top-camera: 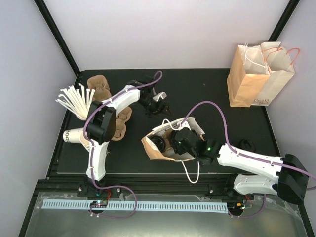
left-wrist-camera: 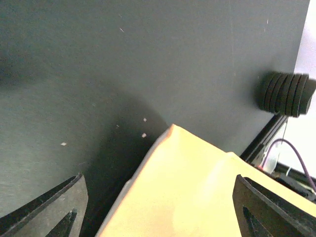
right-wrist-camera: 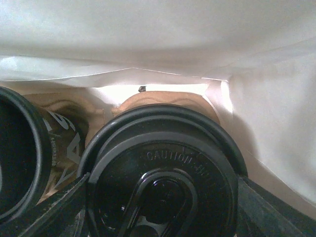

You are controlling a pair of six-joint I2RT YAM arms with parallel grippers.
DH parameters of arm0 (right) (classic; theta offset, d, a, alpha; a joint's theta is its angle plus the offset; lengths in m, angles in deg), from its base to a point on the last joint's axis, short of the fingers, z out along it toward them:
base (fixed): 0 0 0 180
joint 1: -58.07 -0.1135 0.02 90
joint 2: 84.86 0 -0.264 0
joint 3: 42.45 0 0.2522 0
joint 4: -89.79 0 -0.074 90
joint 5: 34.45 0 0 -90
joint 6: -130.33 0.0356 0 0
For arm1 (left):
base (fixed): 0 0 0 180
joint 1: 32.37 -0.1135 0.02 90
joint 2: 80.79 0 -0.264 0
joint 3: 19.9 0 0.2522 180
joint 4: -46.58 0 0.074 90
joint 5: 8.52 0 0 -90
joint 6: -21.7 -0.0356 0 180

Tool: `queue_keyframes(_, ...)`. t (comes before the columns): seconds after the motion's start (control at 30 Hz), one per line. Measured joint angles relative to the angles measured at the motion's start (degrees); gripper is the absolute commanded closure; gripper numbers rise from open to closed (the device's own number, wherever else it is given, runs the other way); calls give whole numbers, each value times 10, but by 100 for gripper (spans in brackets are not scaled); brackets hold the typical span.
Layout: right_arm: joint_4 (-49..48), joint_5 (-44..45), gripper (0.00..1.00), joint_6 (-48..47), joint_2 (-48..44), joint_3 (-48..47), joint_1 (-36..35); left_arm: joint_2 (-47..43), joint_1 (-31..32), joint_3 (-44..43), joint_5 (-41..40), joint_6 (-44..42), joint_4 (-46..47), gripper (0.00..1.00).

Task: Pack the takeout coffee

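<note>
A takeout coffee [right-wrist-camera: 163, 182] with a glossy black lid sits low inside the open paper bag [top-camera: 150, 148], on a brown pulp carrier [right-wrist-camera: 163, 98]. My right gripper [right-wrist-camera: 163, 180] reaches down into the bag [right-wrist-camera: 256, 113] and is shut on that cup, one finger against each side of the lid; from above the right gripper [top-camera: 180, 140] hides it. Another black-lidded cup [right-wrist-camera: 19, 163] stands just left of it, its lid [top-camera: 159, 144] showing in the top view. My left gripper [top-camera: 158, 106] hovers open at the bag's far edge [left-wrist-camera: 197, 197], which lies beyond its fingers without touching them.
A brown and a white paper bag [top-camera: 259, 74] stand at the back right. A stack of black lids [top-camera: 247, 144] lies right of the open bag, also in the left wrist view [left-wrist-camera: 289, 94]. On the left are pulp carriers [top-camera: 98, 84], a fan of white sticks [top-camera: 74, 101] and a lying white cup [top-camera: 74, 136].
</note>
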Motion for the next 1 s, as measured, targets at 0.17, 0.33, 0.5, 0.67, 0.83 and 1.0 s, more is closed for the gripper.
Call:
queue_keyframes(0.17, -25, 7, 99, 13, 0, 13, -2, -2, 18, 30, 9, 0, -7, 18)
queue_keyframes(0.33, -27, 6, 99, 16, -3, 15, -3, -1, 19, 76, 20, 17, -6, 20)
queue_keyframes(0.5, -10, -5, 99, 17, -14, 17, -6, 0, 21, 91, 66, 47, 21, 31)
queue_keyframes(0.67, 1, -4, 99, 26, -16, 19, -9, 4, 26, 116, 120, 92, 72, 44)
queue_keyframes(0.83, -1, 12, 99, 33, 7, 9, -14, 9, 23, 131, 143, 127, 112, 50)
queue_keyframes(1.0, -4, 24, 99, 32, 17, 3, -17, 17, 21, 139, 163, 152, 139, 55)
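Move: The bag's far wall stands about 6 cm back from my left hand, neither left nor right of it and some 2 cm lower. Inside the bag, the cup in my right hand sits roughly 13 cm back and 6 cm right of my left hand. The tray's well for it lies some 3 cm ahead, 2 cm left and 9 cm below my right hand; the other cup is about 9 cm left of my right hand, level fore and aft, and 4 cm lower. I bring my left hand back about 5 cm and down some 3 cm onto the bag's far wall, then ease to the right, swinging the fingertips round about 20 degrees, back and flatter, while they close from wide to about half around the wall. My right hand keeps its hold on the lidded cup inside the bag, sinking barely 1 cm. ##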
